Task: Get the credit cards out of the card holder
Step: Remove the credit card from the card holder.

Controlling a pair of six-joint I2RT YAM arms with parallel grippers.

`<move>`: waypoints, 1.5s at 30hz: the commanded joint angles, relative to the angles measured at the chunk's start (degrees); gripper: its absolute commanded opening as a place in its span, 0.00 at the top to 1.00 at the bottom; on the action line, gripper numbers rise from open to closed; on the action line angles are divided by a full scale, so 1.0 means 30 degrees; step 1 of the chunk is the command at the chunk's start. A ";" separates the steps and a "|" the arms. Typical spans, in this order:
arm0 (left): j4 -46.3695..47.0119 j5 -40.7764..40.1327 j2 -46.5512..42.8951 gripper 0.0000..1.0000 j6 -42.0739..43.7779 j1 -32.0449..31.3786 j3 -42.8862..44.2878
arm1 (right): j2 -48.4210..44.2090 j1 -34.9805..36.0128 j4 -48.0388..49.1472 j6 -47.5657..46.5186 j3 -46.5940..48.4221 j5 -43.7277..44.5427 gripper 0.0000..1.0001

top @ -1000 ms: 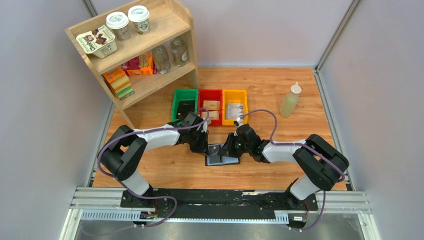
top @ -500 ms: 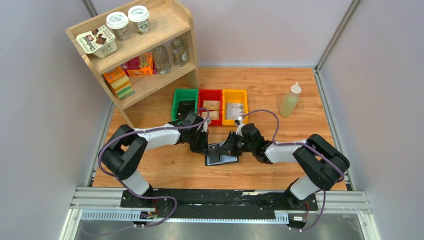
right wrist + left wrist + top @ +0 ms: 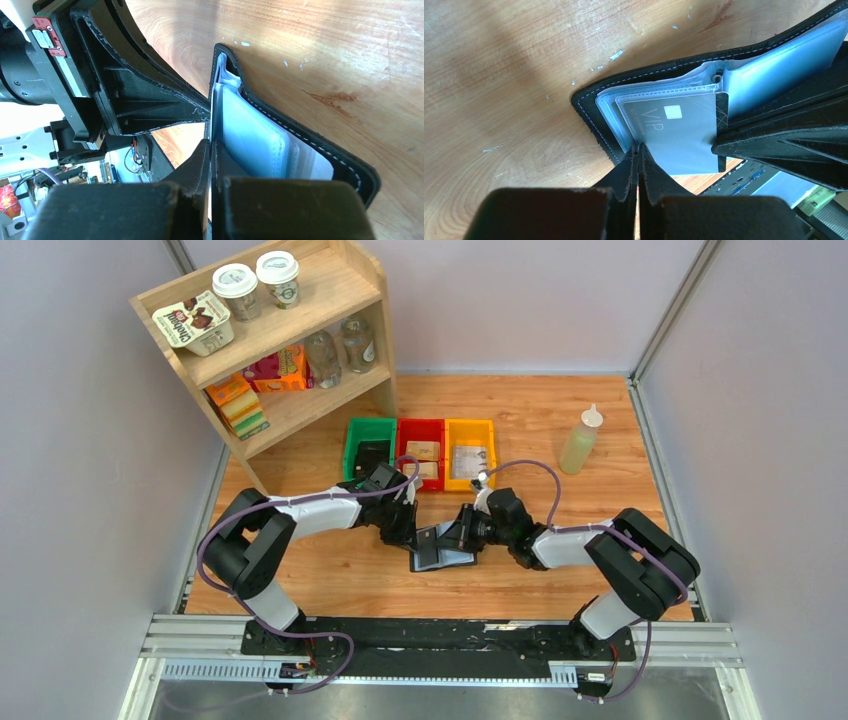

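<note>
The black card holder [image 3: 441, 559] lies open on the wooden table between the two arms, its clear blue-grey sleeves [image 3: 774, 75] fanned up. One grey credit card [image 3: 679, 130] with a chip and "VIP" print sits in a raised sleeve. My left gripper [image 3: 639, 150] is shut on that sleeve's lower edge, and from above it [image 3: 410, 534] is at the holder's left side. From the right, my right gripper [image 3: 211, 146] is shut on the thin end of the same card, and its fingers [image 3: 784, 145] clamp the dark card end that sticks out of the sleeve. Other cards are hidden.
Green [image 3: 371, 423], red [image 3: 421, 423] and yellow [image 3: 470, 423] bins stand in a row behind the holder, each with items inside. A squeeze bottle [image 3: 581, 440] stands at the back right. A wooden shelf [image 3: 270, 340] with cups and packets fills the back left.
My right gripper has risen a little and closed on the card's end. The left gripper has stayed shut in place.
</note>
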 commanded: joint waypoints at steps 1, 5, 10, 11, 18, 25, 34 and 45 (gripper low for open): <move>-0.0422 -0.1130 0.1370 1.00 0.0619 -0.0248 -0.0491 | -0.0674 -0.0085 0.2371 0.0357 0.0035 -0.1541 1.00; -0.0422 -0.1131 0.1341 1.00 0.0737 -0.0248 -0.0491 | -0.1083 -0.0641 0.1436 -0.0111 0.0005 -0.1805 1.00; -0.0422 -0.1131 0.1400 1.00 0.0795 -0.0248 -0.0492 | -0.1582 -0.1373 0.0146 -0.0815 0.0035 -0.2098 1.00; -0.0422 -0.1131 0.1429 1.00 0.0795 -0.0248 -0.0491 | -0.1612 -0.1549 -0.0030 -0.0903 0.0006 -0.2186 1.00; -0.0363 -0.1043 0.1429 1.00 0.0854 -0.0248 -0.0520 | -0.1351 -0.1990 -0.0383 -0.1080 0.0063 -0.2625 0.97; -0.0334 -0.1042 0.1429 1.00 0.0795 -0.0248 -0.0492 | -0.0266 -0.1815 -0.1698 -0.1284 0.0708 -0.2188 0.76; -0.0363 -0.1071 0.1371 1.00 0.0795 -0.0248 -0.0492 | 0.0701 -0.1581 -0.2258 -0.1343 0.1148 -0.2070 0.79; -0.0363 -0.1072 0.1312 1.00 0.0795 -0.0248 -0.0550 | 0.0382 -0.1463 -0.3870 -0.1490 0.1296 -0.0694 0.76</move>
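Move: My right fingers are shut at the raised right edge of the VIP credit card, whose middle lies about 2 cm to their left, 1 cm farther out and 1 cm lower. The open card holder's middle is 1 cm to their right and some 3 cm below. The red box stands about 20 cm ahead and 4 cm left, the yellow box equally far ahead but 6 cm right. From my left hand the card's middle is roughly 3 cm to the right, level with it. I tug my right hand about 2 cm to the right, away from the card, rising nearly 2 cm and edging slightly forward. Then I open the fingers about a quarter and sink some 3.5 cm, until the tips straddle the card's right edge for another grip. My left hand stays put, keeping its shut tips on the left edge of the card's sleeve to hold the holder. ##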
